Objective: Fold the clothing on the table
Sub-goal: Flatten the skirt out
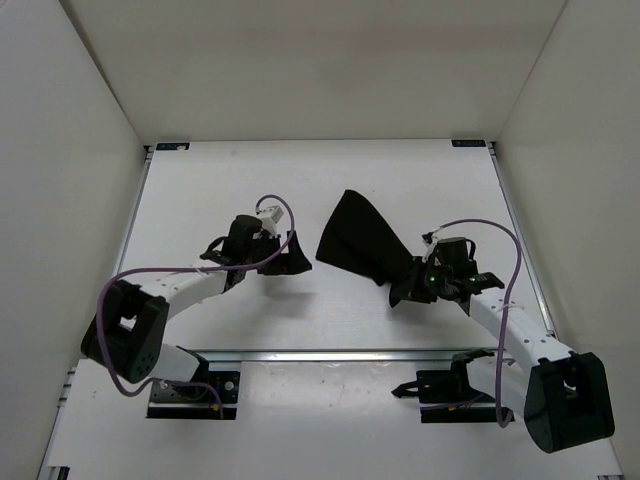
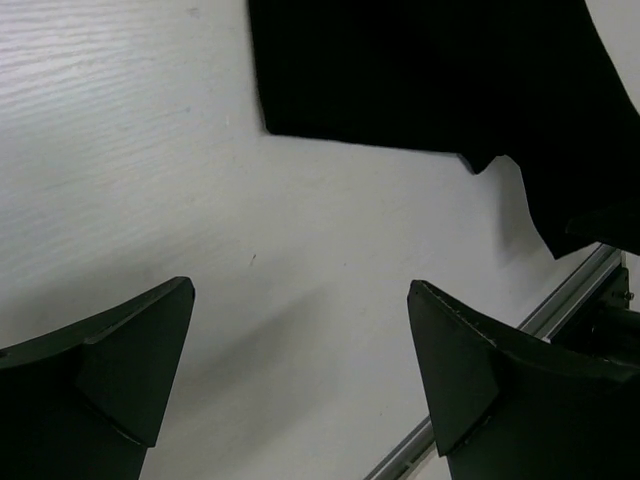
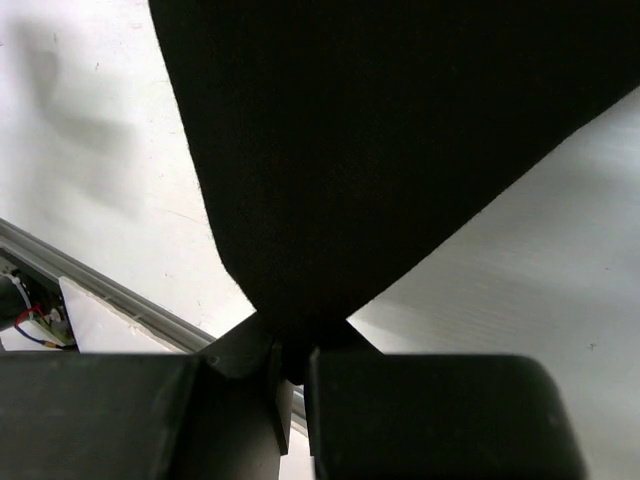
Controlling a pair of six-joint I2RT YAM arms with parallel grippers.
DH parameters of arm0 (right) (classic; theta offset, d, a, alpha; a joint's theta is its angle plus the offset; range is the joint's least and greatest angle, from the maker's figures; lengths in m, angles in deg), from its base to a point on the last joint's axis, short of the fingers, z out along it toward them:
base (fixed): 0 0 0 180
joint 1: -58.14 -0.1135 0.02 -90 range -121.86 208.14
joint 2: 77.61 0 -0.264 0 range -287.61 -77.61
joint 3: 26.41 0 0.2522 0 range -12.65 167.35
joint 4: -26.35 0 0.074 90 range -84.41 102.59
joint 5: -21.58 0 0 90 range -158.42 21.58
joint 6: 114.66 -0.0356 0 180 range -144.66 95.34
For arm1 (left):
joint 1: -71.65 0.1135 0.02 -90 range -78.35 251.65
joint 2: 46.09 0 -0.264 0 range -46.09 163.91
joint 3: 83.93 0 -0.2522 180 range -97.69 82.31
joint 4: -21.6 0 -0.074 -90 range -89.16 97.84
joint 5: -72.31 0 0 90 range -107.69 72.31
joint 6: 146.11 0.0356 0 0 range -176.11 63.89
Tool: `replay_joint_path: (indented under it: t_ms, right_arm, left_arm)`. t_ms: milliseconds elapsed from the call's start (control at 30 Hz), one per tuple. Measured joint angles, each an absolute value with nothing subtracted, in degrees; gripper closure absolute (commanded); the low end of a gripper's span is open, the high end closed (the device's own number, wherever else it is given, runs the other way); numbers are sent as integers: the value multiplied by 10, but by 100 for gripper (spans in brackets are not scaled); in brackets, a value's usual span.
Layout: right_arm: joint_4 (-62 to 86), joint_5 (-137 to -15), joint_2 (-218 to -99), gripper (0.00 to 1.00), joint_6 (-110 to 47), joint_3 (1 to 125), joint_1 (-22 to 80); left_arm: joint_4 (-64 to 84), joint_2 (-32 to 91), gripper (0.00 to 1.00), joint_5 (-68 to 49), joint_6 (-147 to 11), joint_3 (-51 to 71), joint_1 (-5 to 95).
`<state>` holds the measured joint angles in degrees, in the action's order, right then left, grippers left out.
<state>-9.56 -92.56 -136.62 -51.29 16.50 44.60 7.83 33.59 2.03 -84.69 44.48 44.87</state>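
Note:
The black clothing (image 1: 360, 240) lies as a narrow fan on the white table (image 1: 200, 200), widest at the far end and tapering toward the right arm. My right gripper (image 1: 408, 283) is shut on its near tip; in the right wrist view the fabric (image 3: 390, 150) spreads away from the pinched jaws at my right gripper (image 3: 297, 350). My left gripper (image 1: 292, 253) stands open just left of the clothing, apart from it. Bare table shows between the fingers of my left gripper (image 2: 300, 290) in the left wrist view, with the clothing (image 2: 430, 70) beyond them.
An aluminium rail (image 1: 330, 354) runs across the near edge of the table, with the arm bases (image 1: 190, 390) in front of it. White enclosure walls (image 1: 60, 150) stand on the left, right and far sides. Purple cables (image 1: 280, 215) loop over both arms.

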Motion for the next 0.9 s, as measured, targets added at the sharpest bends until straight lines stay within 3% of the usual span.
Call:
replay_joint_path:
  t_ms: [533, 833, 900]
  right_arm:
    - [-93, -951, -1337, 100, -510, 154, 484]
    - [-109, -955, -1338, 100, -497, 175, 486]
    - [-112, -955, -1340, 100, -495, 180, 486]
  left_arm:
    - [241, 542, 2, 24, -871, 368, 419]
    - [285, 592, 20, 28, -904, 339, 402]
    - [289, 597, 29, 29, -911, 336, 397]
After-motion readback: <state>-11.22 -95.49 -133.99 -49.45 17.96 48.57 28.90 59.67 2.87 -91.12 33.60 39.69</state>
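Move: The skirt's near-left corner lies about 6 cm ahead of the left gripper, 8 cm to its right and 5 cm below. The skirt's far corner is roughly 16 cm farther out than that corner and 7 cm more to the right; the end pinched in the right gripper is some 28 cm to the left hand's right and 2 cm back, level in height. From the right gripper, the near-left corner lies about 8 cm ahead, 20 cm left and 5 cm below. Bring the left gripper about 10 cm to the right and forward, sinking some 4 cm on the way, so its open fingers reach the skirt's near-left corner; over the last stretch, drift on to the right and start closing them, only partly. With the right gripper keep the pinch on its end of the skirt and raise it slightly, about 2 cm. ##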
